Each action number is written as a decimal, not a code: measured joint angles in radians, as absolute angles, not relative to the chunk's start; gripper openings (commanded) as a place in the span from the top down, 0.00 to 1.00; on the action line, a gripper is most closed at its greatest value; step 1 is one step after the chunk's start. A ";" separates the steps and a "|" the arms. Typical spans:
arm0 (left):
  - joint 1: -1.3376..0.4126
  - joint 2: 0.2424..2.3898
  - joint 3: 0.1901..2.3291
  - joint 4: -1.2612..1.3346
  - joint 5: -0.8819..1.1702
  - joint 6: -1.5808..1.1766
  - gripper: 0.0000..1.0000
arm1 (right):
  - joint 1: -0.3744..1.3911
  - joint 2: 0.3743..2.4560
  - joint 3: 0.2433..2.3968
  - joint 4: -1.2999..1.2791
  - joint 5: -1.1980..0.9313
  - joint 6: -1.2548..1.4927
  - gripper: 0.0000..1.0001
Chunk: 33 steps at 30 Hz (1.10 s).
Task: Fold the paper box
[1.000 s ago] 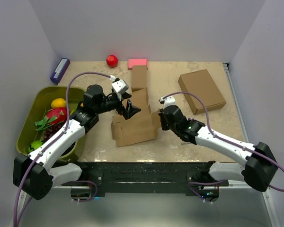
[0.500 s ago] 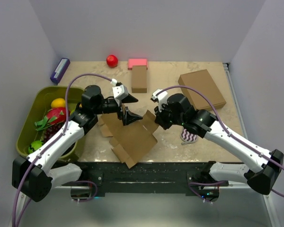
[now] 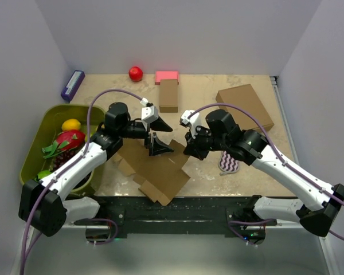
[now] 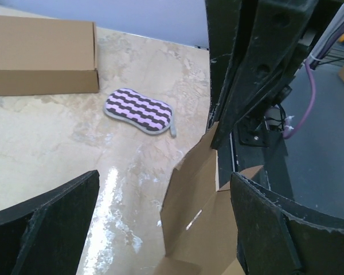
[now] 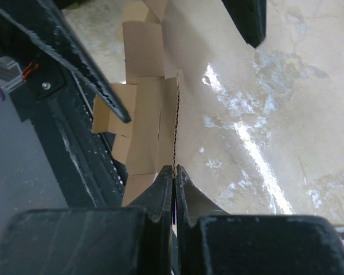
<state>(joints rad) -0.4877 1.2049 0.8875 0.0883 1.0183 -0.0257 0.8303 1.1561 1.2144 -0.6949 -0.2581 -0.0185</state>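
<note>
The paper box (image 3: pixel 160 172) is a flat die-cut brown sheet with flaps, tilted up off the table, its low end near the front edge. My right gripper (image 3: pixel 188 150) is shut on the sheet's raised right edge; in the right wrist view the thin corrugated edge (image 5: pixel 175 132) runs straight into the closed fingertips (image 5: pixel 174 169). My left gripper (image 3: pixel 162 136) hovers wide open over the sheet's upper part. In the left wrist view a raised flap (image 4: pixel 203 189) stands between its fingers (image 4: pixel 57 206), apart from both.
A green bin (image 3: pixel 41 129) of fruit stands at the left. A striped purple sponge (image 3: pixel 229 164) lies under the right arm. A larger brown box (image 3: pixel 244 110) is at the back right. A narrow brown box (image 3: pixel 168 95), pink block (image 3: pixel 167 76), red ball (image 3: pixel 136 73) and a purple-blue object (image 3: pixel 73 85) line the back.
The right gripper has lifted the sheet's right edge up, and the half-folded sheet has opened out and slid toward the front edge. The left gripper shifted slightly right, staying open.
</note>
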 measured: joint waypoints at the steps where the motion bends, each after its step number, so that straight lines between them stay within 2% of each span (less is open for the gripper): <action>1: -0.488 1.210 0.888 0.088 1.027 -0.028 0.00 | 0.830 1.156 1.217 -0.696 -0.271 -0.023 1.00; 4: -0.495 1.219 0.888 0.088 1.050 -0.033 0.01 | 0.830 1.156 1.225 -0.700 -0.312 -0.040 1.00; 7: -0.508 1.233 0.888 0.089 1.083 -0.041 0.09 | 0.830 1.158 1.232 -0.705 -0.342 -0.057 1.00; 13: -0.526 1.253 0.888 0.089 1.127 -0.047 0.32 | 0.830 1.176 1.236 -0.715 -0.358 -0.080 1.00; 19: -0.537 1.278 0.888 0.083 1.151 -0.054 0.67 | 0.830 1.185 1.238 -0.715 -0.359 -0.095 1.00; 20: -0.539 1.279 0.888 0.082 1.153 -0.052 0.77 | 0.830 1.185 1.238 -0.715 -0.359 -0.096 1.00; 22: -0.545 1.279 0.888 0.080 1.154 -0.052 0.89 | 0.830 1.185 1.240 -0.714 -0.360 -0.097 1.00; 23: -0.547 1.279 0.888 0.080 1.157 -0.051 0.99 | 0.830 1.184 1.240 -0.715 -0.359 -0.098 1.00; 24: -0.549 1.279 0.888 0.080 1.166 -0.048 1.00 | 0.830 1.184 1.240 -0.717 -0.358 -0.099 1.00; 27: -0.551 1.279 0.889 0.081 1.172 -0.042 1.00 | 0.824 1.184 1.240 -0.717 -0.353 -0.099 0.86; 28: -0.551 1.279 0.890 0.081 1.171 -0.042 1.00 | 0.825 1.183 1.240 -0.715 -0.345 -0.096 0.77; 29: -0.551 1.279 0.890 0.082 1.167 -0.042 1.00 | 0.825 1.180 1.238 -0.710 -0.335 -0.088 0.42; 30: -0.552 1.279 0.890 0.085 1.159 -0.043 1.00 | 0.825 1.173 1.231 -0.694 -0.321 -0.078 0.27; 32: -0.553 1.279 0.890 0.088 1.127 -0.044 1.00 | 0.825 1.135 1.197 -0.638 -0.257 -0.043 0.04; 33: -0.551 1.279 0.890 0.089 1.102 -0.048 1.00 | 0.826 1.103 1.172 -0.604 -0.210 -0.015 0.01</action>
<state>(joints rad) -0.5514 1.2785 0.8902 0.0895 1.1019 -0.0483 0.8257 1.1034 1.1717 -0.6037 -0.2096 -0.0147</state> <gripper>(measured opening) 0.027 0.789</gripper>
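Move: The paper box's raised edge stands between the two grippers, its corner already pinched in the right fingers. The stretch the open left hand goes for lies about 3 cm back, 3 cm right and 1 cm below it; from the right hand it is some 6 cm left and level. The checked pouch lies on the table about 31 cm right of the left hand, 2 cm ahead and 15 cm down; from the right hand, 22 cm right and 4 cm ahead. The left fingers close from wide open to shut on the paper box's raised edge beside the right hand's grip, after easing back about 3.5 cm, slightly right and down, with a turn of some 10 degrees clockwise. The right hand holds its corner almost in place, then opens and comes free, drawing about 2 cm forward and 1.5 cm up as the left starts drifting forward. ##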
